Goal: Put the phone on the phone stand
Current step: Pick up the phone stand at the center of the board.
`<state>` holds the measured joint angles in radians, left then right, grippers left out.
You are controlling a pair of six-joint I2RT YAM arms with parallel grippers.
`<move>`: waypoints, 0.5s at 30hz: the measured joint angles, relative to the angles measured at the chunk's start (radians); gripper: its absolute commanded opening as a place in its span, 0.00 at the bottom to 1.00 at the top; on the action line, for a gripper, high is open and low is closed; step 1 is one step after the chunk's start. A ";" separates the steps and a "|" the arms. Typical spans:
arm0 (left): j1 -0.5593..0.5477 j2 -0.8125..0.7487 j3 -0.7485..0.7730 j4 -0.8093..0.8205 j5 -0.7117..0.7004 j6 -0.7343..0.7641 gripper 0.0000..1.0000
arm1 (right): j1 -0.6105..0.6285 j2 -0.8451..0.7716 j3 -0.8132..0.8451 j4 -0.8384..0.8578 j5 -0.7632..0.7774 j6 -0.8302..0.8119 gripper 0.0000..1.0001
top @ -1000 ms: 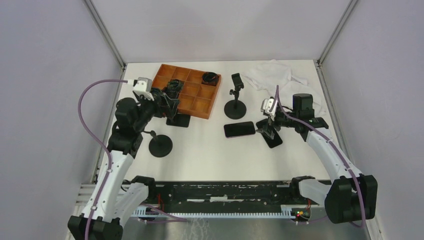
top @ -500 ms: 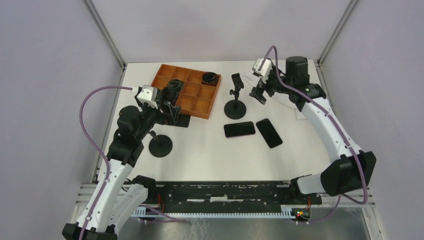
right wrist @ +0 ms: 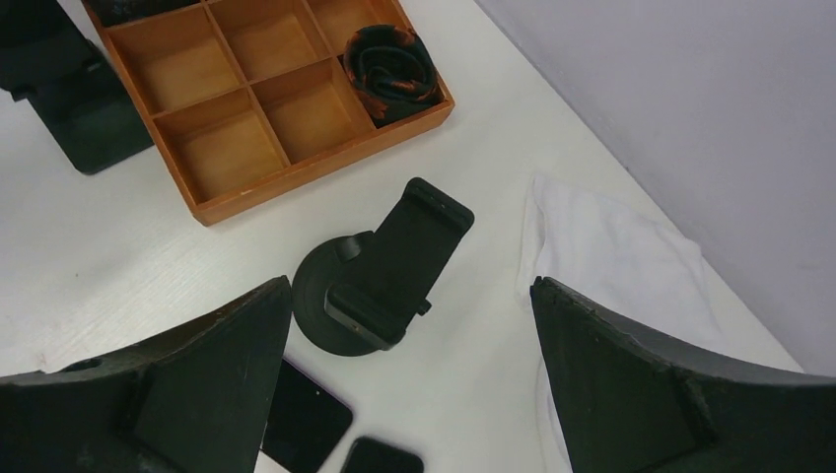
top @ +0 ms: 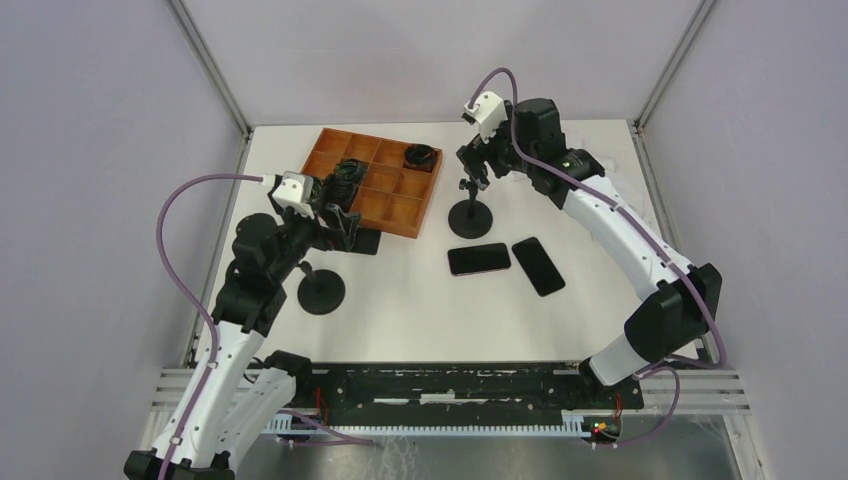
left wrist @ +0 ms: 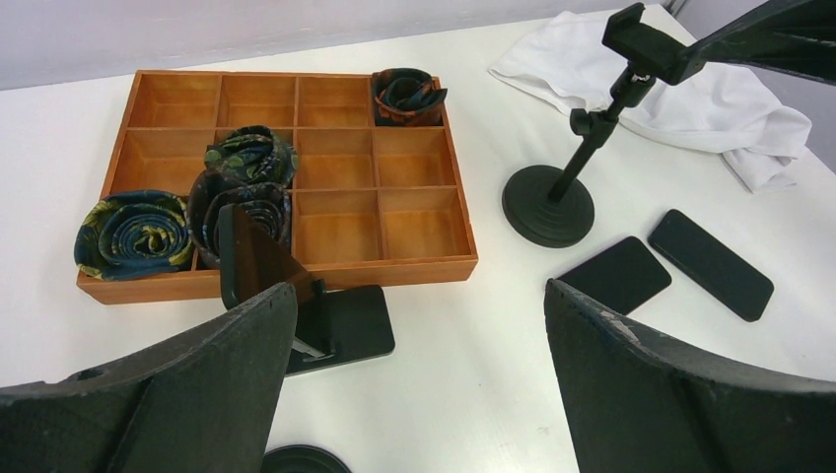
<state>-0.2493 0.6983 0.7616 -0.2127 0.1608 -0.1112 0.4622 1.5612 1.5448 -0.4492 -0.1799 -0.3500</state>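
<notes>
Two black phones lie flat side by side mid-table, one [top: 478, 259] left of the other [top: 538, 266]; the left wrist view shows them as a left phone [left wrist: 620, 275] and a right phone [left wrist: 710, 277]. Behind them stands a black phone stand [top: 471, 215] with a round base, a thin stem and an empty clamp [right wrist: 399, 266]. My right gripper [top: 478, 165] hovers open just above that clamp, holding nothing. My left gripper [top: 335, 215] is open and empty over a flat-based stand [left wrist: 335, 320] by the tray.
An orange wooden tray [top: 405, 210] with several compartments sits back left, with rolled ties [left wrist: 251, 158] in some of them. A white cloth [right wrist: 611, 266] is crumpled at the back right. Another round-based stand [top: 321, 291] stands near the left arm.
My right arm rose from the right-hand phone and swung back and left to above the round-based stand's clamp. Both phones stay on the table. The left gripper barely moved.
</notes>
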 measured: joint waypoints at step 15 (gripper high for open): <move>0.000 0.000 0.000 0.000 0.007 0.001 1.00 | 0.055 0.106 -0.055 0.046 0.193 0.153 0.88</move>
<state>-0.2493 0.6983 0.7616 -0.2131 0.1677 -0.1104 0.5175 1.6676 1.4899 -0.4034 0.0135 -0.1974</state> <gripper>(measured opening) 0.997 0.931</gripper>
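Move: The head of the central phone stand sits about 5 cm ahead of the open right hand, a couple of centimetres to its left and some 8 cm lower; its round base is roughly 2 cm ahead, 2 cm left. The near phone lies about 11 cm back, straight behind, the second phone 12 cm back and 16 cm right, and the wooden organizer 13 cm ahead, 26 cm left. From the left hand the head is about 18 cm ahead, 28 cm right and 7 cm down. The right hand sinks about 6.5 cm towards the head of the central phone stand, easing only slightly forward on the way down, and slows as the head comes up between its spread fingers. Meanwhile the wrist turns some 10 degrees clockwise and tips its fingertips a little further down; the fingers stay nearly wide open, only just starting to narrow, with no grip on the stand yet. ##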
